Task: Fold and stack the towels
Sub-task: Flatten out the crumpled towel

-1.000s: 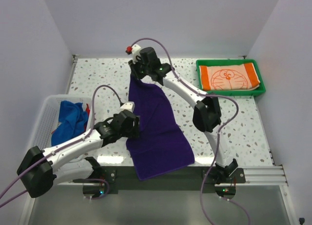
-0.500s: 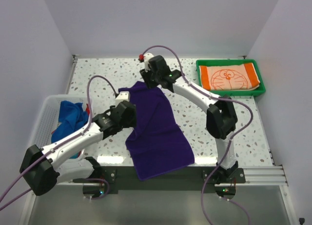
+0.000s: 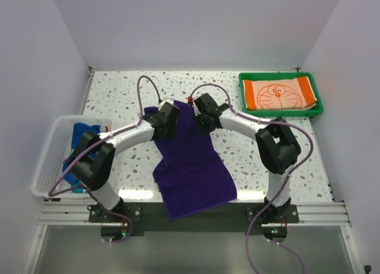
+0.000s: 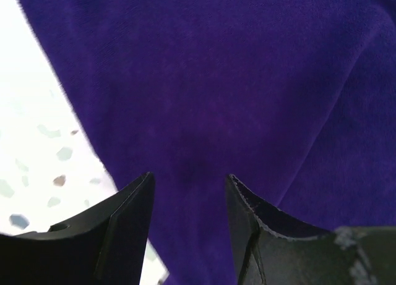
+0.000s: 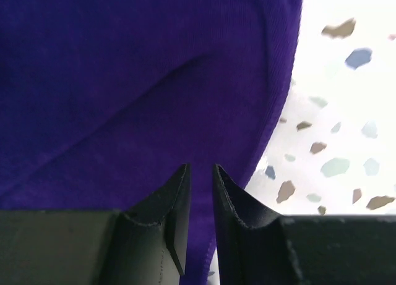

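Observation:
A dark purple towel (image 3: pixel 193 167) lies lengthwise on the speckled table (image 3: pixel 119 95), its near end hanging over the front edge. Both grippers are at its bunched far end. My left gripper (image 3: pixel 165 118) is open above the cloth (image 4: pixel 216 81), with nothing pinched between its fingers (image 4: pixel 127 217). My right gripper (image 3: pixel 205 115) hovers at the towel's right edge (image 5: pixel 124 68); its jaws stand a narrow gap apart, with cloth showing through the gap. An orange-and-white towel with a cat face (image 3: pixel 279 94) lies folded in the green tray. A blue towel (image 3: pixel 83 140) sits in the basket.
The green tray (image 3: pixel 282 113) stands at the back right corner. The white mesh basket (image 3: pixel 50 146) sits at the left edge of the table. Bare speckled tabletop shows left of the purple towel (image 4: pixel 37 143) and right of it (image 5: pixel 346 112).
The right gripper brought the towel's far end down and nearer, let it go, and its jaws have narrowed again. The left arm swung from the towel's near left edge up to its far end.

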You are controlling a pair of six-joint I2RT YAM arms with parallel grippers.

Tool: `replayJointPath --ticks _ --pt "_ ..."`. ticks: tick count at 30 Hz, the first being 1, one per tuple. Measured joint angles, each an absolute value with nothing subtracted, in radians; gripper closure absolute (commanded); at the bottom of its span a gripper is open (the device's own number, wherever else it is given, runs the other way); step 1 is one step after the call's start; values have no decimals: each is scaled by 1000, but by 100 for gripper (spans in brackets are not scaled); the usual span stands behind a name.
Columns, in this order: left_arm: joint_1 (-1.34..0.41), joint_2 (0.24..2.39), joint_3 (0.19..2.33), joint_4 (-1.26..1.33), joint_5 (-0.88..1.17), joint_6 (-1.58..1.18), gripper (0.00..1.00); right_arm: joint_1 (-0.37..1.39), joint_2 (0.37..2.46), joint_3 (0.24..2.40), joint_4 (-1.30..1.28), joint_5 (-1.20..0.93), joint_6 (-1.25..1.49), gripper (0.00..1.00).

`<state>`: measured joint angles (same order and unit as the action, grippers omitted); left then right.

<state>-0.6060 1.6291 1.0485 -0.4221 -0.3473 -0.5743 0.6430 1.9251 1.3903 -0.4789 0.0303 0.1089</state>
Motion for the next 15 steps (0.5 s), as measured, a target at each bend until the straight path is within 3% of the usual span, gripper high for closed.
replayJointPath --ticks 7,15 --pt "-603 1776 1104 -382 -295 -545 46 624 1916 1264 -459 23 176 76" --pt "-627 1832 1116 -332 -224 -529 46 574 1771 1066 -434 8 273 74"
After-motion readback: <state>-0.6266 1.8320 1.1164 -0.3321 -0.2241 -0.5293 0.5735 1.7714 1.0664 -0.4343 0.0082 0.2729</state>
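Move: The crumpled towel spreads beneath both hands, 4 to 5 cm down: its middle is about 8 cm to the right of the left hand and 9 cm nearer the base, and about 5 cm to the left of the right hand and 12 cm back. Its right edge runs some 3 cm to the right of the right hand and 2 cm back. From the right hand the green box stands roughly 29 cm right and 15 cm ahead; from the left hand the white basket is about 33 cm left and 7 cm back. Down onto the towel and then sideways: the right hand sinks nearly 4 cm while sweeping back and to the right, about 6 cm each way, ending with its fingertips at the right edge and turning a little clockwise. The left hand lowers almost 5 cm first, then slides some 4 cm right with its tips on the cloth. Both grippers keep their opening. ##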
